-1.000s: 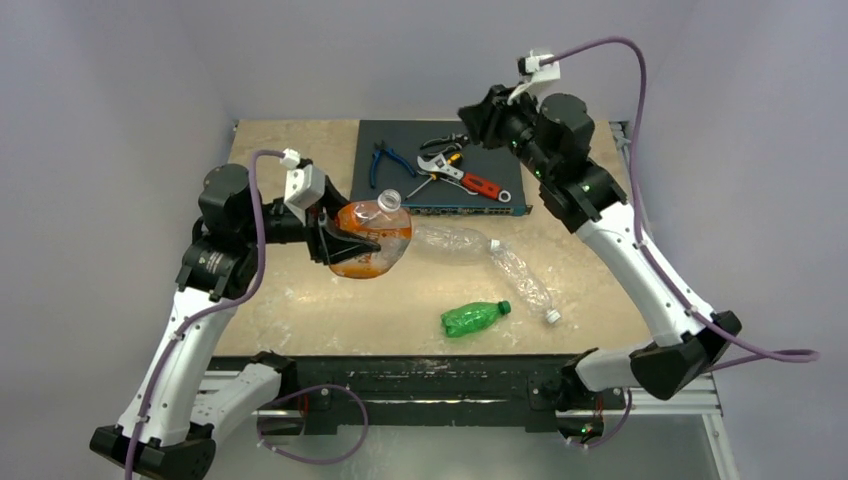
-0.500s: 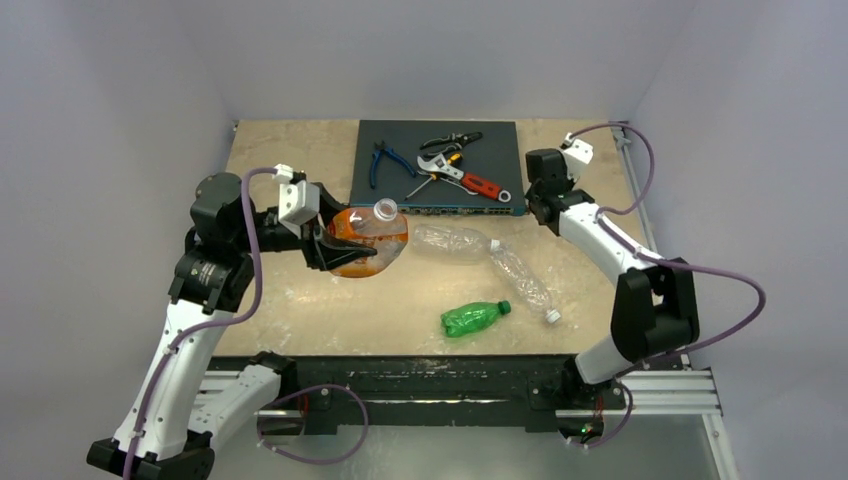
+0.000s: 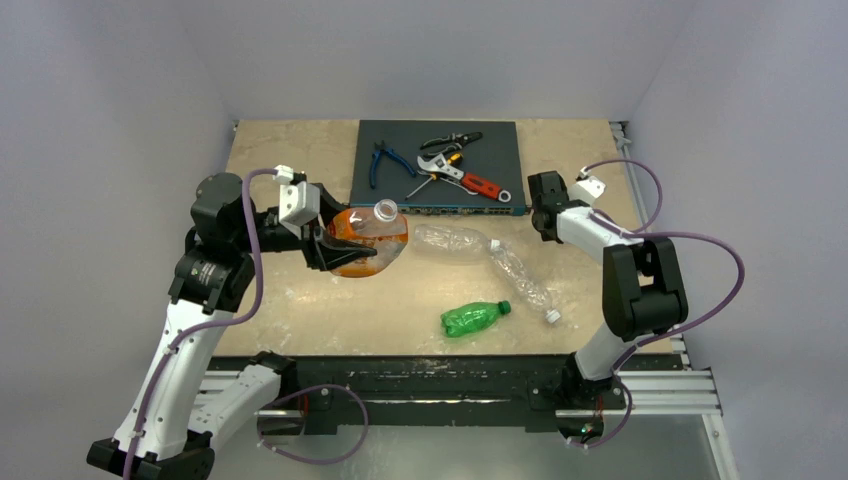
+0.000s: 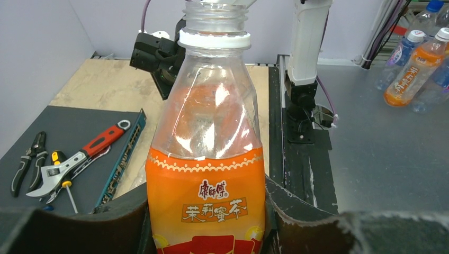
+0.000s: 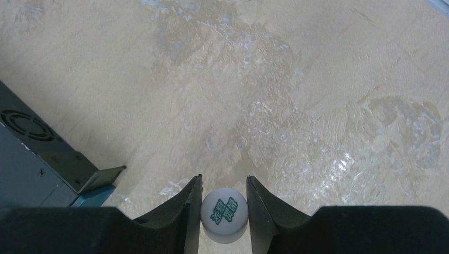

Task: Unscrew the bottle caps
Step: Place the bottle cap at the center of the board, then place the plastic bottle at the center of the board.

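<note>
My left gripper [image 3: 345, 245] is shut on the squat orange-label bottle [image 3: 372, 238], held above the table left of centre. In the left wrist view its fingers [image 4: 296, 211] clamp the label [image 4: 206, 201], and the neck [image 4: 214, 16] stands open with only a white ring below. My right gripper [image 3: 541, 207] hangs low over the table right of the dark slab, shut on a white cap [image 5: 224, 211] with green print. Two clear crinkled bottles [image 3: 455, 240] [image 3: 522, 280] and a green bottle [image 3: 470, 318] lie capped on the table.
A dark flat slab [image 3: 400, 195] at the back holds blue-handled pliers [image 3: 385, 158], a red-handled wrench [image 3: 470, 180] and other tools. Its corner [image 5: 32, 159] shows left of my right fingers. Several spare bottles [image 4: 418, 58] stand off the table.
My right arm has swung down from high over the back of the table to just above the surface right of the slab. The left gripper with the bottle shifted slightly, then held still.
</note>
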Robot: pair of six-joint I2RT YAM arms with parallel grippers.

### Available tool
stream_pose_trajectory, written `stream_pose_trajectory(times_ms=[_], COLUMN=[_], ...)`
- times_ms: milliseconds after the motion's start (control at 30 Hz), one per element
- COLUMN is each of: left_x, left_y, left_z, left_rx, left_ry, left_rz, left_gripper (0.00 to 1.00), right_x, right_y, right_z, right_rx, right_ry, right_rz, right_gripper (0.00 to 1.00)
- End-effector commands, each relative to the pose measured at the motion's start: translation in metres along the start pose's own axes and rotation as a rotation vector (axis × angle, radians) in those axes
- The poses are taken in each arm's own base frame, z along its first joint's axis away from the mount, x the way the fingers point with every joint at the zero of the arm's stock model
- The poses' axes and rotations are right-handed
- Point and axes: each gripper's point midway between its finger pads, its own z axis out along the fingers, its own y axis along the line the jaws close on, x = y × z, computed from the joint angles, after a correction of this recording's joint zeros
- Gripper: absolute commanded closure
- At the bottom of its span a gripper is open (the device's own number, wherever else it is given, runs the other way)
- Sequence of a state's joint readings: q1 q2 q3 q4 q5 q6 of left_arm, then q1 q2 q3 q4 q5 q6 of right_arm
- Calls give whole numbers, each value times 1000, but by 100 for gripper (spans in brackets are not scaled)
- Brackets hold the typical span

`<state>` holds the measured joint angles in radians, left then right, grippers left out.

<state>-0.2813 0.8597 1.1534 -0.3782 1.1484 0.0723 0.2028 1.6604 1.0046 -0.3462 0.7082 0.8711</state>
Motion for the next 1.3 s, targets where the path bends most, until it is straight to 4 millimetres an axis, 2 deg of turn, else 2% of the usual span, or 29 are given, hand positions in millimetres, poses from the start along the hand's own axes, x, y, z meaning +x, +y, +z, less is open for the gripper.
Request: stream_pose_trajectory(times_ms=[0,33,133,200,233,567,667,800,900,1000,1067,1133,1167,1200,1267], left_x=[-8,-8,-9,-10,-10,-11,-10,-15,-14,-7,-2,1,1,1,1], left_y=[0,1,2,1,1,0,-1,1,5,12,16,20,21,22,23], left_z=[-1,-1,0,0,0,-1,-1,0,1,2,3,4,5,6,7], left_rx=[4,3,3,6,8,10,12,7,-8,-34,-53,-63,-64,-64,-54], left_ry=[-15,-14,-15,-15,-15,-16,-20,-30,-29,-30,-32,-39,-42,-43,-42], left_rz=[57,53,48,49,51,54,45,51,49,19,12,10,-3,-7,-22], left_gripper=[100,100,100,100,100,100,100,100,100,100,100,100,100,100,100], right_x=[10,15,28,31,33,48,34,-3,-31,-58,-66,-64,-61,-59,-56], right_y=[-7,-6,-9,-11,-11,-8,1,12,22,40,68,108,124,136,140], right_z=[0,1,4,2,1,1,-9,-29,-54,-97,-143,-214,-256,-297,-366], right_rx=[24,21,30,36,29,-8,-62,-122,-199,-353,-546,-859,-1020,-1180,-1427], right_ry=[15,33,78,89,98,157,142,84,43,-1,-21,-47,-57,-70,-106], right_rz=[88,87,75,87,94,103,128,132,139,130,91,16,-26,-84,-183], right_gripper=[100,100,83,67,63,40,39,39,39,38,34,22,20,15,10])
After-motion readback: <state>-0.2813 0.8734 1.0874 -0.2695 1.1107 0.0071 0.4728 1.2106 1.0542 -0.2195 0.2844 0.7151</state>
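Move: The right hand already holds the cap; the bare patch of tabletop where it will be set lies some 5 cm below, about 2 cm back and 1 cm left. The black box's near right corner is roughly 7 cm ahead and 8 cm left, around 2 cm lower; the slanting clear bottle lies about 11 cm back, 12 cm left and 3 cm lower. From the left hand, that patch is about 20 cm ahead, 48 cm right and 37 cm below. Down and slightly back and left goes the right hand, easing some 4 cm towards the bare wood while the fingers begin to open and let go of the cap close to the tabletop. It then swings up over 20 cm and some 15 cm left, away from the wood, turning about 40 degrees counter-clockwise and opening wide. The left hand keeps its grip on the orange-labelled bottle, drifting barely 2 cm forward and slightly down near the end. ##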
